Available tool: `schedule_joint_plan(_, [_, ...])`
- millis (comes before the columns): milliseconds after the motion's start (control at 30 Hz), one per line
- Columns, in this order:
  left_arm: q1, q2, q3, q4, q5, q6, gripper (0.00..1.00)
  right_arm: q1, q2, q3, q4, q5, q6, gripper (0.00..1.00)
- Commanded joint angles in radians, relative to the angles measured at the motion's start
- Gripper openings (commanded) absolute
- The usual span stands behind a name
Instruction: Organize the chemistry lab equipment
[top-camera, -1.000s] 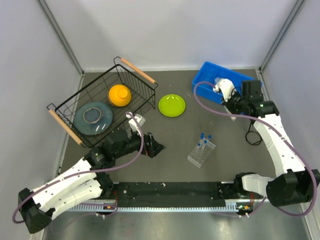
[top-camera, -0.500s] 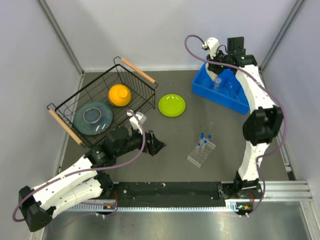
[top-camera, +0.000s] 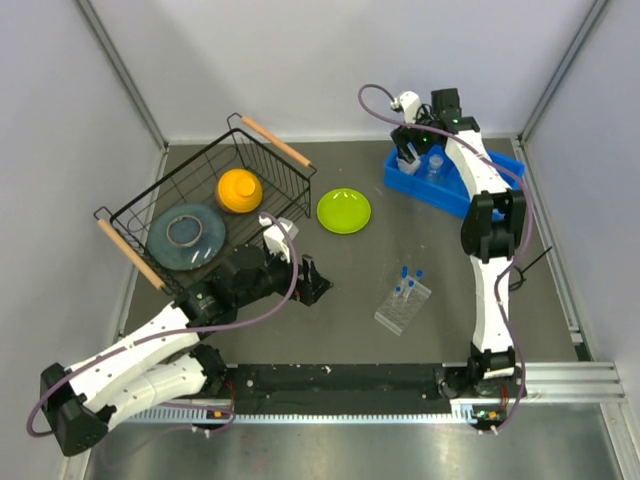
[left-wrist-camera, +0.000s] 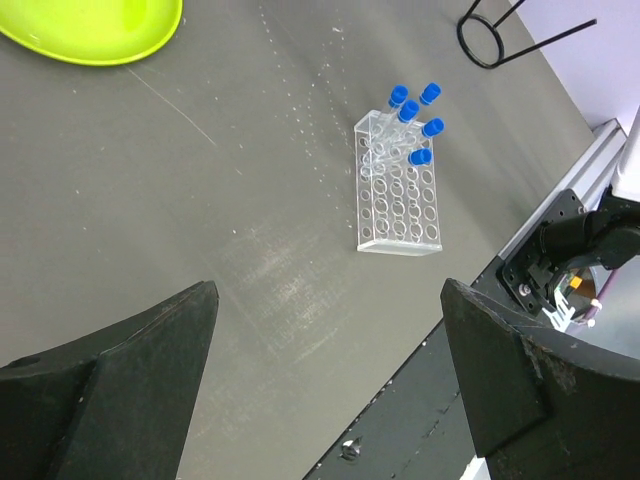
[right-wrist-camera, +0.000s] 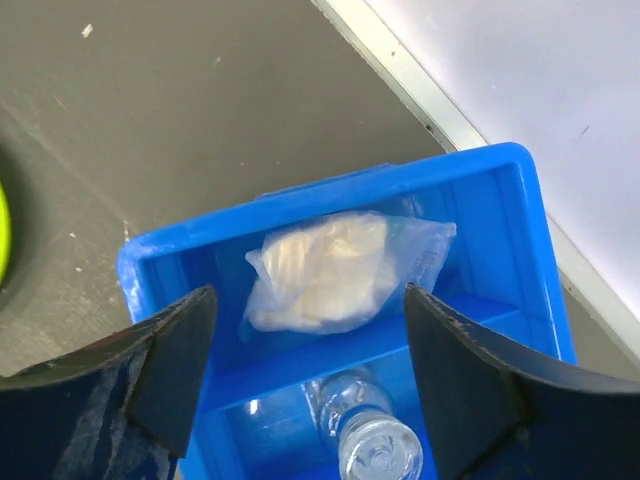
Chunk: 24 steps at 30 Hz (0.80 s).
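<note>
The clear grid rack (top-camera: 402, 304) stands on the dark table with several blue-capped tubes (top-camera: 410, 274) in its far end; the left wrist view shows the rack (left-wrist-camera: 398, 205) and the tubes (left-wrist-camera: 412, 110) too. My left gripper (top-camera: 314, 281) is open and empty, low over the table to the left of the rack (left-wrist-camera: 328, 300). My right gripper (top-camera: 410, 148) is open over the far left end of the blue bin (top-camera: 458, 192). In the bin lie a white-filled clear packet (right-wrist-camera: 325, 270) and a tiny clear cup (right-wrist-camera: 378, 448), both between the open fingers (right-wrist-camera: 308, 295). A thin black loop (left-wrist-camera: 478, 38) lies beyond the rack.
A black wire basket (top-camera: 290, 205) at the left holds an orange dome (top-camera: 240, 190) and a grey-blue dish (top-camera: 187, 232). A lime-green plate (top-camera: 344, 211) lies mid-table, also in the left wrist view (left-wrist-camera: 90, 25). A black rail (top-camera: 330, 380) runs along the near edge.
My right arm has swung up and to the left, so its gripper now hangs over the bin's far left end. My left gripper has shifted slightly right.
</note>
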<state>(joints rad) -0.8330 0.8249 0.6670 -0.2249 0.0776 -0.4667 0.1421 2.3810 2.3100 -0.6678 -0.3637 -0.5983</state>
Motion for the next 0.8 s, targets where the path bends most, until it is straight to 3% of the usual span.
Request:
schedule_joint_plan(0, [0.002, -0.027, 0.026, 0.030, -0.019, 0.004, 0.99, 0.004, -0.173, -0.058, 0.057, -0.027, 0.034, 0.82])
schedule_joint_plan(33, [0.002, -0.032, 0.019, 0.045, -0.019, -0.007, 0.99, 0.002, -0.216, -0.092, 0.057, -0.058, 0.041, 0.86])
schedule_joint_plan(67, [0.002, -0.041, 0.014, 0.055, -0.019, -0.013, 0.99, 0.004, -0.314, -0.131, 0.057, -0.070, 0.045, 0.99])
schedule_joint_plan(367, [0.002, -0.124, -0.055, 0.078, -0.053, -0.082, 0.99, -0.067, -0.834, -0.657, 0.054, -0.188, 0.256, 0.99])
schedule_joint_plan(500, [0.002, -0.155, -0.081, 0.056, -0.047, -0.108, 0.99, -0.214, -1.047, -0.863, 0.040, -0.235, 0.302, 0.99])
schedule_joint_plan(567, [0.002, -0.181, -0.095, 0.059, -0.038, -0.119, 0.99, -0.266, -1.138, -0.982, 0.022, -0.224, 0.273, 0.99])
schedule_joint_plan(700, [0.003, -0.216, -0.127, 0.079, -0.030, -0.132, 0.99, -0.351, -1.351, -1.152, -0.009, -0.002, 0.223, 0.99])
schedule_joint_plan(767, [0.002, -0.217, -0.130, 0.084, -0.022, -0.132, 0.99, -0.410, -1.451, -1.222, -0.022, 0.038, 0.195, 0.99])
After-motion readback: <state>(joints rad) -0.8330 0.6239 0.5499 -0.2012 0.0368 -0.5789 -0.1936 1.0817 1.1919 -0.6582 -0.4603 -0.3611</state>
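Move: The black ring stand, which the empty right hand heads for, lies about 27 cm back from this hand, 24 cm to its right and 13 cm below. The bag lies just under this hand, 5 cm ahead, 1 cm left and 12 cm down in the blue bin; the glass jar is some 3 cm ahead, 7 cm right. The test tube rack is about 40 cm back and 5 cm left. From the left hand the stand is roughly 14 cm ahead, 48 cm right. With the bag already lying free below it, the right hand opens its fingers the rest of the way and swings quickly back some 28 cm, rising about 18 cm out over the blue bin before it sinks again by 5 cm. From midway it also sweeps right, some 12 cm in all, past the bin's near side towards the black ring stand, the wrist turning about 20 degrees clockwise, while the open, empty left hand drifts a couple of centimetres left and back. ##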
